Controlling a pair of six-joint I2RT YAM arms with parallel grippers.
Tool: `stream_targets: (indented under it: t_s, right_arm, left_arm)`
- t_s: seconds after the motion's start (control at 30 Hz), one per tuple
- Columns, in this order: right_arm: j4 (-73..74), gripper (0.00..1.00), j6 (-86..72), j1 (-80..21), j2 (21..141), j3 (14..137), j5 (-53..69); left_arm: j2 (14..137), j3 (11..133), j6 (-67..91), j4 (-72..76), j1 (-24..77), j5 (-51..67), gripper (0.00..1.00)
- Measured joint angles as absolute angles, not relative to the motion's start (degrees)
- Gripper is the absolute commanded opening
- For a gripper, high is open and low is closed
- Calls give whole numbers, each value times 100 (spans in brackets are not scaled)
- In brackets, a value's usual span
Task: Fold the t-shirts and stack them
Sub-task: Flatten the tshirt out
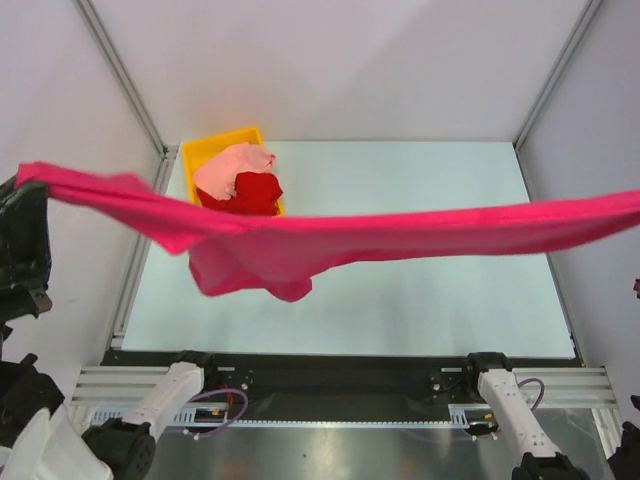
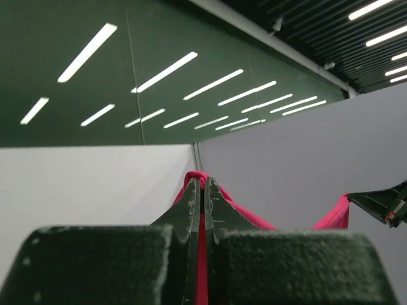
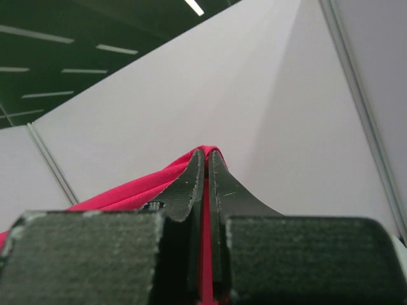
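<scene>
A magenta-crimson t-shirt (image 1: 330, 235) hangs stretched across the whole top view, high above the table, sagging in a bunch left of centre. My left gripper (image 1: 24, 178) is at the far left and is shut on one end of it. In the left wrist view, cloth (image 2: 267, 222) runs from between the closed fingers of that gripper (image 2: 203, 184). My right gripper (image 3: 206, 152) is shut on the other end (image 3: 127, 190), beyond the top view's right edge. A salmon-pink t-shirt (image 1: 232, 165) and a bright red t-shirt (image 1: 255, 190) lie crumpled in the yellow bin (image 1: 200, 152).
The yellow bin stands at the back left corner of the pale table (image 1: 420, 290). White walls with metal posts (image 1: 125, 80) enclose the table on three sides. Both arm bases (image 1: 190, 375) sit at the near edge.
</scene>
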State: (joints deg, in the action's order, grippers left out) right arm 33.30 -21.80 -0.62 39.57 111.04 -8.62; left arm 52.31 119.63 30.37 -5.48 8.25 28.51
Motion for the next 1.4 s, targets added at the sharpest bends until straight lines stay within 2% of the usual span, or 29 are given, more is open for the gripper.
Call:
stream_targets:
  t_s: [0.1,0.17,0.33,0.5,0.73,0.87,0.97,1.1,1.2,1.27,1.3,1.33,1.37,1.4]
  right_arm:
    - [2875,0,-2381,-95,3610,10339,-967]
    - [2902,0,-2718,-274,3859,10165,-819]
    - [2982,0,-3166,-598,5468,10422,189]
    - [4163,0,-3076,-600,6512,10766,-342]
    - [4458,0,-2926,-530,6740,11487,-340]
    - [4469,0,-2825,-504,6497,11273,-294]
    - [4488,4,-2873,-502,5874,10274,-158]
    - [4759,7,-3247,-499,4624,8119,353]
    - [5225,8,-3647,-499,3588,6370,941]
    - [5833,16,-3815,-502,3030,5472,1240]
    - [6064,25,-3883,-499,2821,5190,1326]
    - [6353,46,-3938,-502,2591,4908,1446]
    - [6602,56,-3983,-502,2386,4676,1575]
    - [6753,70,-3979,-502,2224,4442,1719]
  left_arm:
    - [4980,11369,3183,196,825,2799,0]
    - [5240,11281,3404,226,825,2762,0]
    - [6687,11277,3920,12,945,2805,0]
    - [7828,11371,3903,-1037,963,2718,0]
    - [8455,12396,3896,-1708,974,2744,0]
    - [8167,12425,3830,-1660,974,2762,0]
    - [7271,11236,3693,-1450,974,2724,0]
    - [5395,8427,3588,-1389,987,2388,0]
    - [4001,6410,3618,-2045,993,1920,0]
    - [3151,5356,3715,-2628,996,1704,0]
    - [2768,4856,3765,-2919,996,1649,0]
    - [2401,4445,3828,-3288,998,1616,4]
    - [2097,4101,3894,-3647,998,1601,12]
    - [1898,3879,3922,-3918,1000,1579,29]
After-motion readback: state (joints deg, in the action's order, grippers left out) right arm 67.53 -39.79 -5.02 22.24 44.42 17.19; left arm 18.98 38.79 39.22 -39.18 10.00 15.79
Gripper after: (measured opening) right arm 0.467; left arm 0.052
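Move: Stretched between both hands, the t-shirt hangs high over the table. From the left hand, the bare middle of the table top lies about 32 cm ahead, 21 cm to the right and 72 cm down; the yellow box is about 50 cm ahead and 10 cm left, some 68 cm below. From the right hand, the table's middle is roughly 28 cm ahead, 30 cm left and 63 cm down. Flinging the held t-shirt out over the table, both hands swing forward (left about 32 cm, right 24) while dipping, rise slightly, then draw back and plunge towards the table, ending some 50 cm lower with fingers tipped down about 85 degrees. The right hand drifts left and opens late, letting go of its corner; the left keeps its pinch. ##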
